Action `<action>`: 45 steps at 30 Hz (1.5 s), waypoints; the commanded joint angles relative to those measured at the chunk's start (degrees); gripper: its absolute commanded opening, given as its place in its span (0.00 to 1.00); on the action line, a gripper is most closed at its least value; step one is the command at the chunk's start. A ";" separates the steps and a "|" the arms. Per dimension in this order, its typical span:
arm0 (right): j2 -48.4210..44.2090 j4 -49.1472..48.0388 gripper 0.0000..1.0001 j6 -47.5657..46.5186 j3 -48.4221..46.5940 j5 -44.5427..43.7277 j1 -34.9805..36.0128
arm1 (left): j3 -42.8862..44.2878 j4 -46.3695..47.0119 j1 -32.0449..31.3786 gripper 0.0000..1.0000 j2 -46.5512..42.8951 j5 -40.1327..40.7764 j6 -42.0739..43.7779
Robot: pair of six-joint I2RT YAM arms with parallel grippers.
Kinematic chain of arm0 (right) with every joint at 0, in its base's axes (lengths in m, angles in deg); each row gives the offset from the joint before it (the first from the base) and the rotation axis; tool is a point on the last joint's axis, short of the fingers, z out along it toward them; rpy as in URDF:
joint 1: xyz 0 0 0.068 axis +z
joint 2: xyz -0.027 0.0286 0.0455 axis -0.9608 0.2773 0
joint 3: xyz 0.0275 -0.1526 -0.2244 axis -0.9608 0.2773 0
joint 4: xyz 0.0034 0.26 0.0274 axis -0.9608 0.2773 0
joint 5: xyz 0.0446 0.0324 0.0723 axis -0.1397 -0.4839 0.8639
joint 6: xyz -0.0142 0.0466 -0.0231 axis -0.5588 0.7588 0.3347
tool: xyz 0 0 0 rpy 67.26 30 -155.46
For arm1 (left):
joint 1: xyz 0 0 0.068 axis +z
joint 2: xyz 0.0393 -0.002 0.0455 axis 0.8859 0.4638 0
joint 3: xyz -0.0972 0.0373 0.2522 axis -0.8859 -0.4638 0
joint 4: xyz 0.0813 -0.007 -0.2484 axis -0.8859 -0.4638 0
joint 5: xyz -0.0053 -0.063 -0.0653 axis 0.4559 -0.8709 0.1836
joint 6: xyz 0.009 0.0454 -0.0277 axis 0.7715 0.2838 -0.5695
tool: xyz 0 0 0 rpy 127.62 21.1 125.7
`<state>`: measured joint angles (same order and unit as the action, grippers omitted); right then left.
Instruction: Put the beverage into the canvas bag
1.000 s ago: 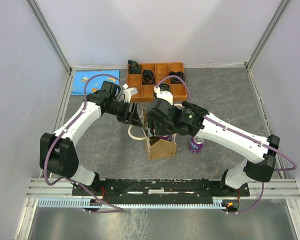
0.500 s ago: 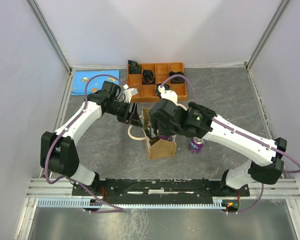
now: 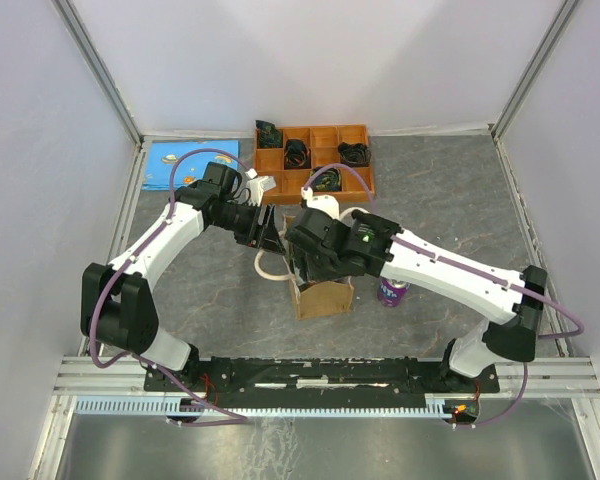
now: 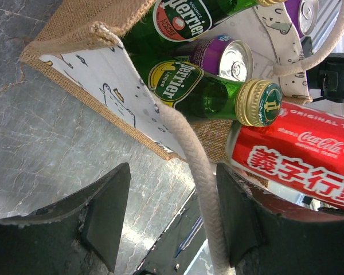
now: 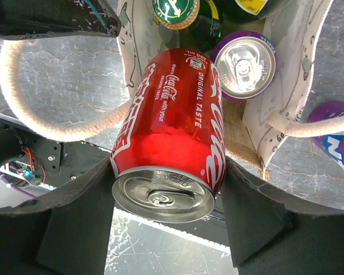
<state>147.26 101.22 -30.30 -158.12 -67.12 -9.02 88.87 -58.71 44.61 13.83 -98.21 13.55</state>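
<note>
The beverage, a red cola can [image 5: 172, 137], is clamped side-on between the fingers of my right gripper [image 5: 167, 189], bottom end tipped into the mouth of the canvas bag [image 3: 322, 296]. Inside the bag [image 4: 74, 43] lie two green glass bottles [image 4: 189, 91] and a purple can [image 5: 243, 66]. My left gripper [image 4: 172, 217] stands open at the bag's left side. One cream rope handle [image 4: 195, 166] runs between its fingers, resting against the right one, unpinched. In the top view the right wrist [image 3: 315, 250] covers most of the bag's opening.
Another purple can [image 3: 392, 290] stands on the table just right of the bag. An orange compartment tray [image 3: 315, 160] with dark items sits at the back. A blue book [image 3: 185, 160] lies at the back left. The second rope handle [image 5: 309, 127] loops on the bag's right side.
The right arm has shifted left and lower over the bag with the red can. The left arm has stayed put.
</note>
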 commanded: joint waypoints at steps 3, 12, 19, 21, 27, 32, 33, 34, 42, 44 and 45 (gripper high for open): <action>2.55 -3.97 0.00 -0.37 -3.11 0.91 0.18 | 0.06 1.46 -0.10 0.68 -1.89 -0.68 2.31; 8.00 1.74 0.00 -1.72 -7.51 4.99 0.21 | -1.20 1.73 -0.14 0.68 -2.48 -1.22 2.78; 13.93 4.85 0.00 -2.40 -10.84 9.37 0.16 | -1.32 2.04 -0.08 0.68 -2.64 -1.51 3.01; 14.79 5.57 0.00 -2.49 -10.91 10.33 0.16 | -1.38 2.00 -0.09 0.68 -2.54 -1.60 3.05; 16.23 6.42 0.00 -2.90 -10.10 10.09 -0.07 | -1.67 2.74 -0.10 0.68 -2.33 -1.90 2.59; 15.59 5.73 0.00 -1.46 -7.29 7.97 -0.44 | -1.58 2.74 -0.08 0.68 -2.21 -1.76 2.58; 14.87 5.02 0.00 -0.81 -6.44 7.11 -0.53 | -1.58 2.74 -0.08 0.68 -2.24 -1.69 2.58; 13.89 4.11 0.00 -0.08 -5.54 6.01 -0.57 | -1.54 2.70 -0.11 0.68 -2.30 -1.65 2.58; 8.96 1.73 0.00 2.92 -2.83 0.01 -1.80 | 0.31 -1.29 -0.14 0.68 -3.28 -3.29 6.70; 8.71 1.75 0.00 3.31 -2.58 -0.54 -2.03 | 0.76 -4.12 -0.14 0.68 -4.00 -3.50 9.03; 8.89 1.87 0.00 3.44 -2.47 -0.57 -2.25 | 0.72 -5.19 -0.21 0.68 -4.34 -3.38 10.04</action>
<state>158.95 103.76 -28.83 -160.86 -62.86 -10.33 87.19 -59.59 44.61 13.24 -98.78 16.53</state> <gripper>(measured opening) 0.723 0.682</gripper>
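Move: The canvas bag's free near end, where the Coca-Cola can held in the right gripper is to go, lies roughly 12 cm below the right hand and 2 cm to its right, level with it fore and aft. The lemon bottle stands some 5 cm ahead and 1 cm left, the purple can in the bag about 4 cm ahead and 4 cm right. The outside purple can is about 16 cm right and 1 cm back. From the left hand, that near end is about 8 cm right, 7 cm back and 7 cm below. Lower the right gripper about 7 cm into the near end of the bag with the red can still pinched, drifting some 3 cm left at first and tipping the fingers about 15 degrees nearer to straight down. Low down, ease back rightward and slightly forward, rising about 1 cm. Keep the grip shut on the can. ##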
